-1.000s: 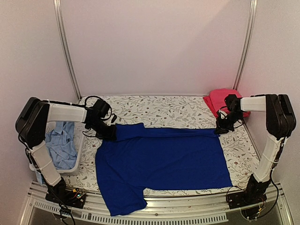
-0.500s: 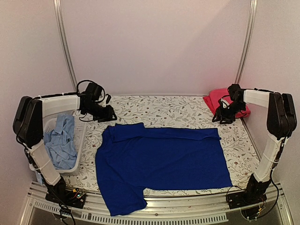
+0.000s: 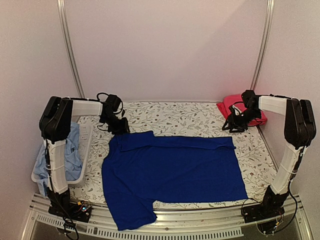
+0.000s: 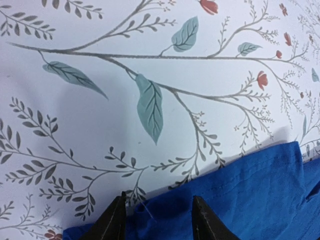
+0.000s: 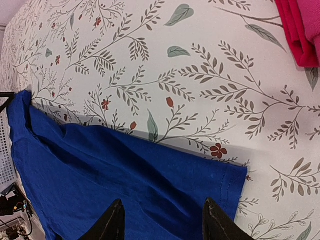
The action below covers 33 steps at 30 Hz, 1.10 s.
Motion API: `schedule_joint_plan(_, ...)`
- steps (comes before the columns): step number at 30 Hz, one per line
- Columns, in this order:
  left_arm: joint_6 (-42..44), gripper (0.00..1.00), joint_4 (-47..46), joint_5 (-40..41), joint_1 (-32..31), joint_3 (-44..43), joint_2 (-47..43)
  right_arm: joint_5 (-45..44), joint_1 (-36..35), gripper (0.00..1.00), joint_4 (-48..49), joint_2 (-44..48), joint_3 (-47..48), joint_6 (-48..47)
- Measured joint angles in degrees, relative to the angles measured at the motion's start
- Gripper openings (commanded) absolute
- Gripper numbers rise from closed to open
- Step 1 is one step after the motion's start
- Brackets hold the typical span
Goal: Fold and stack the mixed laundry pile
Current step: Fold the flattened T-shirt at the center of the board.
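Note:
A royal-blue shirt [image 3: 172, 172] lies spread flat on the floral table cover [image 3: 170, 117], one sleeve hanging over the near edge. My left gripper [image 3: 121, 128] hovers open just above the shirt's far left corner [image 4: 245, 192], nothing between its fingers [image 4: 114, 222]. My right gripper [image 3: 231, 125] hangs open over the shirt's far right corner [image 5: 150, 175], also empty. A red-pink garment [image 3: 239, 106] lies folded at the far right, also seen in the right wrist view [image 5: 299, 30]. A light-blue shirt [image 3: 70, 150] sits in the basket.
A white perforated basket [image 3: 86, 145] stands at the left edge of the table, beside the left arm. Walls and two metal rails close off the back. Bare floral cover [image 4: 100, 100] runs between the shirt's far edge and the back wall.
Both grippers have opened and let go of the blue shirt's far edge, then the right one lifted off it. The left arm pulled back and returned near the far left corner. The shirt stays flat.

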<state>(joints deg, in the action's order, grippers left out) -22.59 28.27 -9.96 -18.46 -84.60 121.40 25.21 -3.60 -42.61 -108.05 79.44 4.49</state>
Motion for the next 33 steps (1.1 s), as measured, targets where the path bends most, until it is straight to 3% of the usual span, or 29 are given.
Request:
schedule_joint_plan(4, -0.04, 0.46, 1.57, 2.23, -0.02, -3.06, 2.01, 1.57, -0.42, 0.54, 0.13, 0.0, 0.0, 0.04)
schedule_joint_plan(9, 0.09, 0.19, 2.89, 2.91, -0.07, -3.26, 2.05, 5.14, -3.82, 0.54, 0.7, -1.03, 2.25, 1.11)
schedule_joint_plan(13, 0.11, 0.0, 1.88, 0.33, -0.07, -2.16, 2.01, 8.31, -10.8, 0.54, 2.43, -7.28, 13.42, 3.58)
schedule_joint_plan(23, 1.27, 0.0, -2.95, -4.55, -0.22, 2.67, -4.22, 17.35, -24.15, 0.52, 12.85, -23.28, 30.34, 14.08)
schedule_joint_plan(33, 1.55, 0.0, -6.16, -7.02, -0.85, 6.21, -6.64, 17.79, -30.88, 0.47, 17.4, -38.36, 44.89, 22.05)
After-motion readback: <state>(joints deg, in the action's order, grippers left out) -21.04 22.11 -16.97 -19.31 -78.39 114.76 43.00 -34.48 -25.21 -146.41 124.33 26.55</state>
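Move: The left fingers, open, straddle the T-shirt's far edge, which lies right between them about 1 cm below; its far left corner is some 7 cm left and 2 back. The right hand is going for the right end of the turned-over flap, about 37 cm left, 5 ahead and 6 below. Nearer to it are the shirt's far right corner, roughly 3 cm right and 3 ahead, and the pink stack, 8 right and 16 ahead. The left fingers settle about 1 cm lower on the T-shirt's far edge, shut and pinch it, then lift it some 5 cm, drifting a little right. Meanwhile the right hand, still open, sweeps about 35 cm left along the far edge towards the flap, arching up 5 cm and coming down again, turning about 25 degrees counter-clockwise while its left side rises. ##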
